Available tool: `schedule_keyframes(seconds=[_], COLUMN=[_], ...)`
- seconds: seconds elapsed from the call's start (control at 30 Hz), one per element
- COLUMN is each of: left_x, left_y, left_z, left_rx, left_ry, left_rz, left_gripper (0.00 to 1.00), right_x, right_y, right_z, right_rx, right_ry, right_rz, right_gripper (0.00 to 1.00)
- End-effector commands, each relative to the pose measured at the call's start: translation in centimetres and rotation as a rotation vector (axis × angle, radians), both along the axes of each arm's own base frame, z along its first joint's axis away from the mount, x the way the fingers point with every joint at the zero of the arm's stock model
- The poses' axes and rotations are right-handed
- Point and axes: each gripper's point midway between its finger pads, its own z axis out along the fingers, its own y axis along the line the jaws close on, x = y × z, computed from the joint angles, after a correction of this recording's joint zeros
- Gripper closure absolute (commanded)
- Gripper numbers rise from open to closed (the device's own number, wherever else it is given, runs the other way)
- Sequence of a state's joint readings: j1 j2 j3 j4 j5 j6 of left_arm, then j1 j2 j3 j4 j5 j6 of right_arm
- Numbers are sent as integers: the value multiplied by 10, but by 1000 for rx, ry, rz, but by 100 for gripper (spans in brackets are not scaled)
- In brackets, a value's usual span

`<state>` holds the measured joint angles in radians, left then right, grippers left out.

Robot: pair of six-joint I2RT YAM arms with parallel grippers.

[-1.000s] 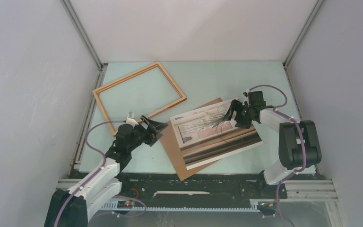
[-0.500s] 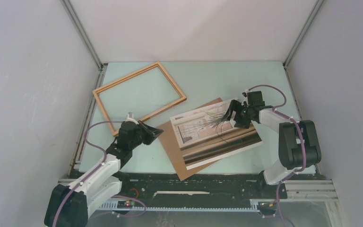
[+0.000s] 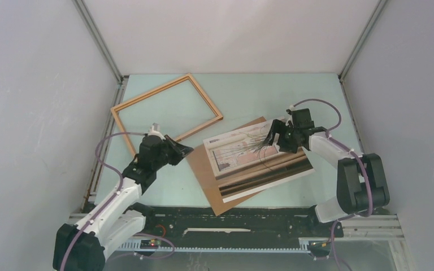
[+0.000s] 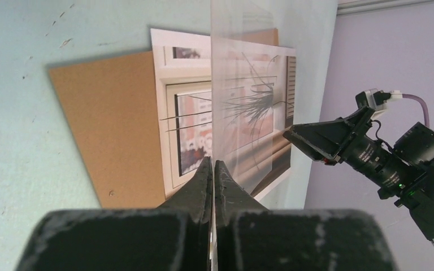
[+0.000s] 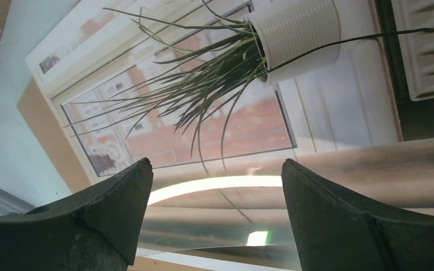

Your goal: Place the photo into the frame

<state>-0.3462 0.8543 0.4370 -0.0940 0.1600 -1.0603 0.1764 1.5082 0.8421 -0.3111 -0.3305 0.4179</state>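
The photo [image 3: 257, 158] lies face up on the brown backing board [image 3: 203, 169] at the table's middle right; its plant print fills the right wrist view [image 5: 231, 113]. The wooden frame [image 3: 150, 92] lies flat at the back left, with nothing inside it. My left gripper [image 3: 181, 151] is just left of the board, shut on the edge of a clear sheet [image 4: 248, 84] that reaches from the jaws [image 4: 212, 164] out over the photo [image 4: 186, 124]. My right gripper [image 3: 274, 138] hovers open above the photo's far end, with nothing between its fingers [image 5: 215, 164].
Grey walls close the table in on the left, back and right. The frame's left corner lies close to the left wall. The backing board [image 4: 113, 124] sticks out beyond the photo toward the near edge and the left.
My left gripper has closed from open onto the clear sheet's edge, and its arm has lifted a little. The right gripper has shifted slightly left and stays open.
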Motion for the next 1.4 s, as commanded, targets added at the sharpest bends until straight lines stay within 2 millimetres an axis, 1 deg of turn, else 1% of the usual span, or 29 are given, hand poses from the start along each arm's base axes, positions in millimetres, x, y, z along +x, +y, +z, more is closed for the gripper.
schedule_keyframes(seconds=[0.0,0.2,0.33,0.4,0.53,0.57,0.7,0.83,0.9,1.0,1.1,1.2,1.27,1.37], left_x=[12,24,38,46,62,67,84,102,109,117,124,133,140,152], left_y=[2,20,37,47,62,70,88,104,109,118,138,160,173,199], left_z=[42,66,84,88,91,90,89,97,100,110,119,119,115,105], left_rx=[21,61,90,101,141,149,150,150,149,178,230,261,266,243], left_ry=[-125,-151,-185,-183,-167,-156,-141,-146,-154,-176,-205,-206,-191,-173], left_rz=[-26,-36,-28,-23,-42,-32,-23,-4,-6,-14,13,48,69,121], left_gripper=[100,100,100,100,100,100,100,100,100,100,100,100,100,100], right_x=[1,1,3,2,2,2,2,3,4,4,6,7,7,8], right_y=[-9,-14,-13,-13,-13,-12,-14,-16,-18,-20,-24,-27,-27,-28], right_z=[15,28,30,29,32,33,31,31,30,29,26,24,23,22], right_rx=[-98,-121,-115,-108,-100,-98,-98,-91,-95,-102,-117,-116,-115,-114], right_ry=[-79,-133,-144,-137,-142,-148,-154,-157,-157,-155,-153,-144,-145,-141], right_rz=[-19,-41,-44,-44,-46,-47,-54,-69,-75,-83,-93,-105,-102,-107], right_gripper=[9,9,9,9,9,9,9,9,9,9,10,9,9,9])
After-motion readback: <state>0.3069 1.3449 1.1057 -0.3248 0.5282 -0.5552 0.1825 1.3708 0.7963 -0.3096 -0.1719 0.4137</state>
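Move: The left hand already pinches an edge of a clear sheet that reaches out over the photo. The frame's middle lies some 13 cm ahead of this hand, 9 cm to its left and about 12 cm below. At table height, the photo's middle is about 24 cm to the hand's right and 3 cm back, the brown board's about 18 cm right and 5 cm back. From the right hand, the frame's middle is roughly 38 cm left, 9 cm ahead and 5 cm lower. Keeping its shut fingers on the edge of the clear sheet, the left hand carries it away from the photo, about 16 cm left and 13 cm forward while rising some 9 cm, to high over the frame, rolling some 15 degrees. The empty right hand stays wide open over the photo, lifts about 2 cm, tips slightly and then drifts a couple of centimetres right. ##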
